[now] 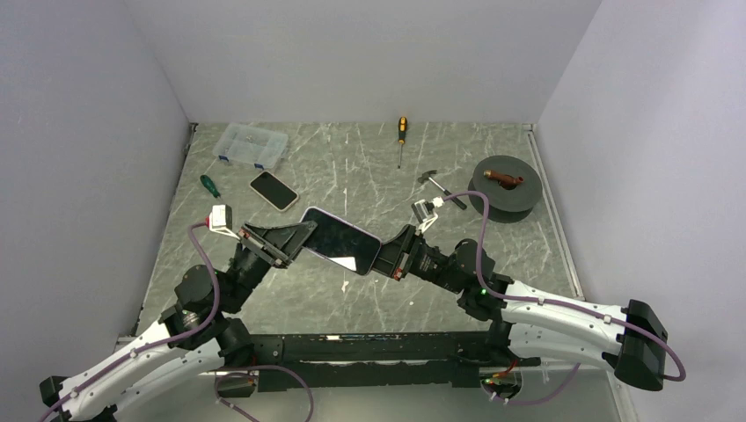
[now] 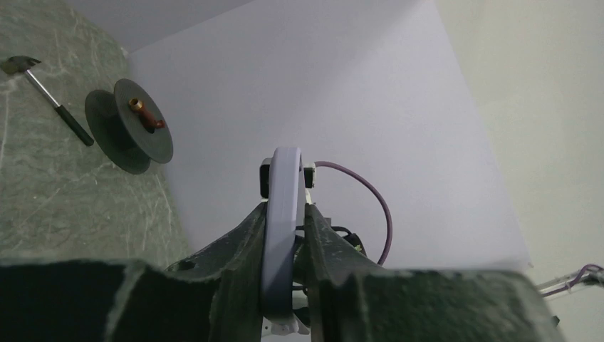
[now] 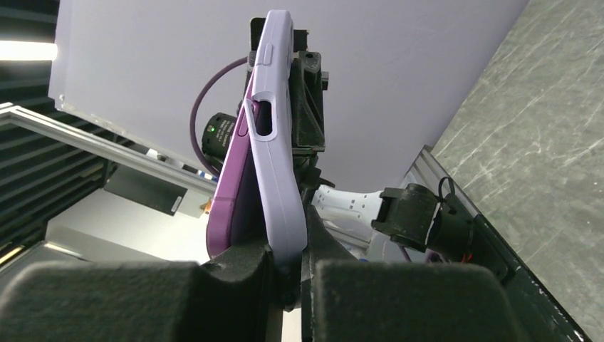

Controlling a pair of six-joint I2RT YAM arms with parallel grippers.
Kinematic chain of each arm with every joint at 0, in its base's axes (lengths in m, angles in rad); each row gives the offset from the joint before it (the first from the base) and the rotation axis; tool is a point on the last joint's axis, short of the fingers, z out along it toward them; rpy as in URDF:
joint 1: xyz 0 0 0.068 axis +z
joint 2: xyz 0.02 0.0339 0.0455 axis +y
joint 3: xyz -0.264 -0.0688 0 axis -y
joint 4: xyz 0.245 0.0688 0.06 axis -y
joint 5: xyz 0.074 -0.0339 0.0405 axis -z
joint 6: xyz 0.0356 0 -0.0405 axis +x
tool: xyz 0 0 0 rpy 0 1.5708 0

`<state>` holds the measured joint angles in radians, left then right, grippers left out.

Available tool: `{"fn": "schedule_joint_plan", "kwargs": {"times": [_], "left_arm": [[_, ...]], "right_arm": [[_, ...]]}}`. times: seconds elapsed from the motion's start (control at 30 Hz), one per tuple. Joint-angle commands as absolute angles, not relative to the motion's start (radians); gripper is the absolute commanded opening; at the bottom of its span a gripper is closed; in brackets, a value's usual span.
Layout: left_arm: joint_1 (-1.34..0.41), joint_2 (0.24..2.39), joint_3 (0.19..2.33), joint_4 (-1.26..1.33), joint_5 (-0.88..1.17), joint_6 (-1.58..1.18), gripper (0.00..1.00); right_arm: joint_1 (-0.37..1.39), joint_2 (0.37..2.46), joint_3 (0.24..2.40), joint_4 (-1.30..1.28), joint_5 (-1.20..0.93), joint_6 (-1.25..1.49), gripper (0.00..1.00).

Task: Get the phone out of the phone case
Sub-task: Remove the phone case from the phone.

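Observation:
Above the middle of the table both arms hold up a phone, dark screen upward, in its lavender phone case. My left gripper is opening around the left end; in the left wrist view the case stands edge-on between the fingers. My right gripper is shut on the right end. Seen from the right wrist, the fingers pinch only the case wall. There the purple phone has lifted away from the case and rests against the outside of one finger.
On the table lie a second phone, a clear plastic box, a green-handled screwdriver, a yellow-handled screwdriver, a small hammer and a dark round spool. Grey walls close off the left, back and right.

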<state>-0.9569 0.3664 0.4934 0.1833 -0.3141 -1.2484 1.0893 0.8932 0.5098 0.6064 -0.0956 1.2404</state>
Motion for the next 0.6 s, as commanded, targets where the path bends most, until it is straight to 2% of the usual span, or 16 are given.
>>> {"fn": "schedule_joint_plan", "kwargs": {"times": [0.0, 0.3, 0.57], "left_arm": [[-0.959, 0.313, 0.521, 0.114, -0.340, -1.216, 0.33], [-0.958, 0.243, 0.583, -0.094, -0.379, -1.183, 0.61], [-0.959, 0.242, 0.680, -0.284, -0.437, -1.116, 0.74]], "right_arm": [[1.095, 0.856, 0.544, 0.662, -0.103, 1.236, 0.00], [1.095, 0.863, 0.542, 0.680, -0.107, 1.247, 0.00], [1.094, 0.850, 0.514, 0.706, -0.099, 1.258, 0.00]]}}
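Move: The left hand is closed on the left end of the phone in its case; the phone's middle is about 6 cm to its right and 2 cm back, roughly level. The other phone, on the table, lies some 29 cm ahead of this hand, 19 cm to its left and 37 cm below. The right hand grips the opposite end, the cased phone's middle about 7 cm to its left and 2 cm ahead, near level. The left fingers open wide, letting go of the cased phone, and withdraw about 4 cm left; the right keeps hold. ##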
